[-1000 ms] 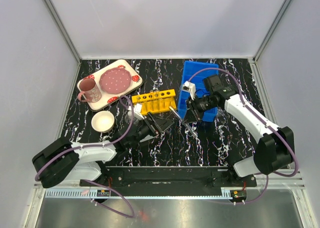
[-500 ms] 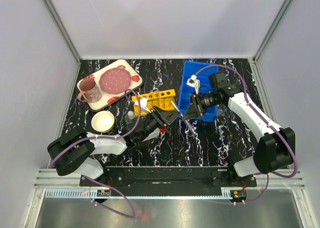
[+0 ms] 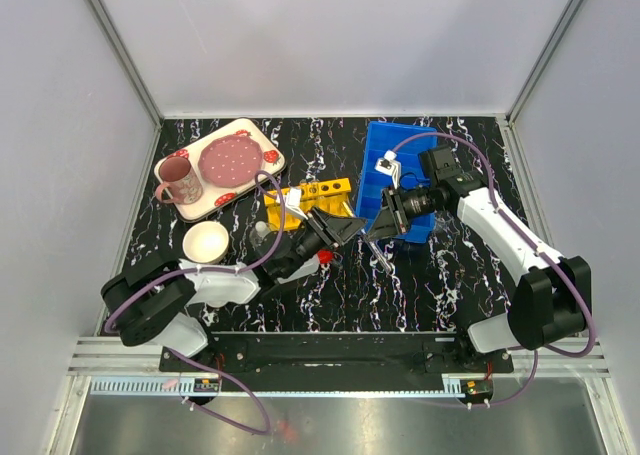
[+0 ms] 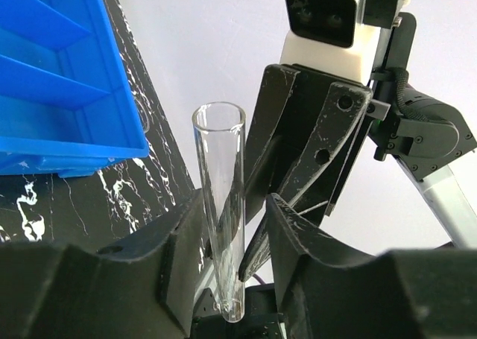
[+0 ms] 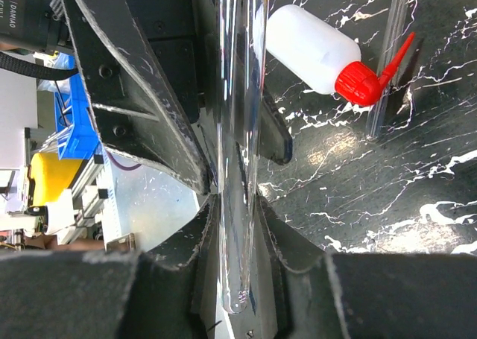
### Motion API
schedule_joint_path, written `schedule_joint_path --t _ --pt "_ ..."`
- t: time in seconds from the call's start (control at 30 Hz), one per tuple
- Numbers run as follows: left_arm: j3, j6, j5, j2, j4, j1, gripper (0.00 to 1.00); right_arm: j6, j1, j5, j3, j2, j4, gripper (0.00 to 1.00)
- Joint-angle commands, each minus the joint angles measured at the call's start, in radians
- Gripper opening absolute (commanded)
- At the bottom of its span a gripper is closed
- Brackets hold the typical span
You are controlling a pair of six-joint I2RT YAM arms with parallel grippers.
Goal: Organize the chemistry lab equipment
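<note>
A clear test tube (image 5: 240, 130) sits between the fingers of my right gripper (image 5: 237, 201), which is shut on its lower end. The same tube (image 4: 221, 205) stands between the jaws of my left gripper (image 4: 232, 205). It leans on the left finger, and a gap shows at the right finger. The two grippers meet nose to nose above the table, left (image 3: 350, 226) and right (image 3: 374, 224). Another test tube (image 5: 387, 63) lies on the table beside the red-capped squeeze bottle (image 5: 317, 52). The yellow rack (image 3: 310, 200) stands just behind my left gripper.
A blue bin (image 3: 395, 160) sits at the back right, under my right arm. The strawberry tray (image 3: 262, 140) with a plate and a pink mug (image 3: 180, 180) is at the back left. A white bowl (image 3: 207, 242) lies behind my left arm.
My left arm has swung right and up to the tube held by my right gripper, and its jaws have narrowed around the tube. The right gripper has kept its hold.
</note>
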Motion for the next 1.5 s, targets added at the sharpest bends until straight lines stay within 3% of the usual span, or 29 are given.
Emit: schedule_joint_path --t 0.0,0.23,0.53,0.6,0.83,1.0,1.33,1.47 --pt "0.04 0.014 0.042 0.023 0.146 -0.004 0.39 0.018 -0.005 -0.046 0.006 -0.033 0.04 0.2" --pt "0.03 0.036 0.064 -0.004 0.129 -0.001 0.26 -0.012 -0.005 -0.025 -0.006 -0.05 0.024 0.24" --pt "-0.05 0.099 0.238 -0.2 -0.058 0.049 0.24 -0.308 -0.005 0.101 0.029 -0.141 -0.196 0.68" --pt "-0.049 0.138 0.301 -0.25 -0.141 0.049 0.24 -0.348 -0.005 0.099 0.075 -0.147 -0.26 0.7" --pt "0.068 0.269 0.502 -0.308 -0.428 0.051 0.23 -0.305 -0.01 -0.011 0.224 -0.089 -0.302 0.74" --pt "0.138 0.343 0.559 -0.303 -0.565 0.049 0.23 -0.183 -0.023 -0.129 0.235 -0.032 -0.245 0.86" --pt "0.235 0.329 0.552 -0.176 -0.537 0.016 0.23 0.074 -0.023 -0.261 0.138 -0.016 -0.052 0.85" --pt "0.252 0.307 0.536 -0.144 -0.526 0.011 0.23 0.126 -0.023 -0.261 0.084 -0.038 -0.001 0.77"
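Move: The test tube, gripped near its middle by my right hand, stands between my left hand's still-open fingers, its middle about 1 cm to the right of that hand's point. From my left hand, the blue box's middle is some 21 cm ahead and 9 cm right, the yellow rack 14 cm ahead and 14 cm left. The white bottle lies level ahead, about 15 cm left. All three are roughly 20 cm below. I close my left fingers on the test tube and only then open my right ones to release it. My left hand draws the tube back about 7.5 cm, turning clockwise some 30 degrees; meanwhile my right hand eases back and right a little, then rises about 6 cm off the tube, its fingers spread wide. ##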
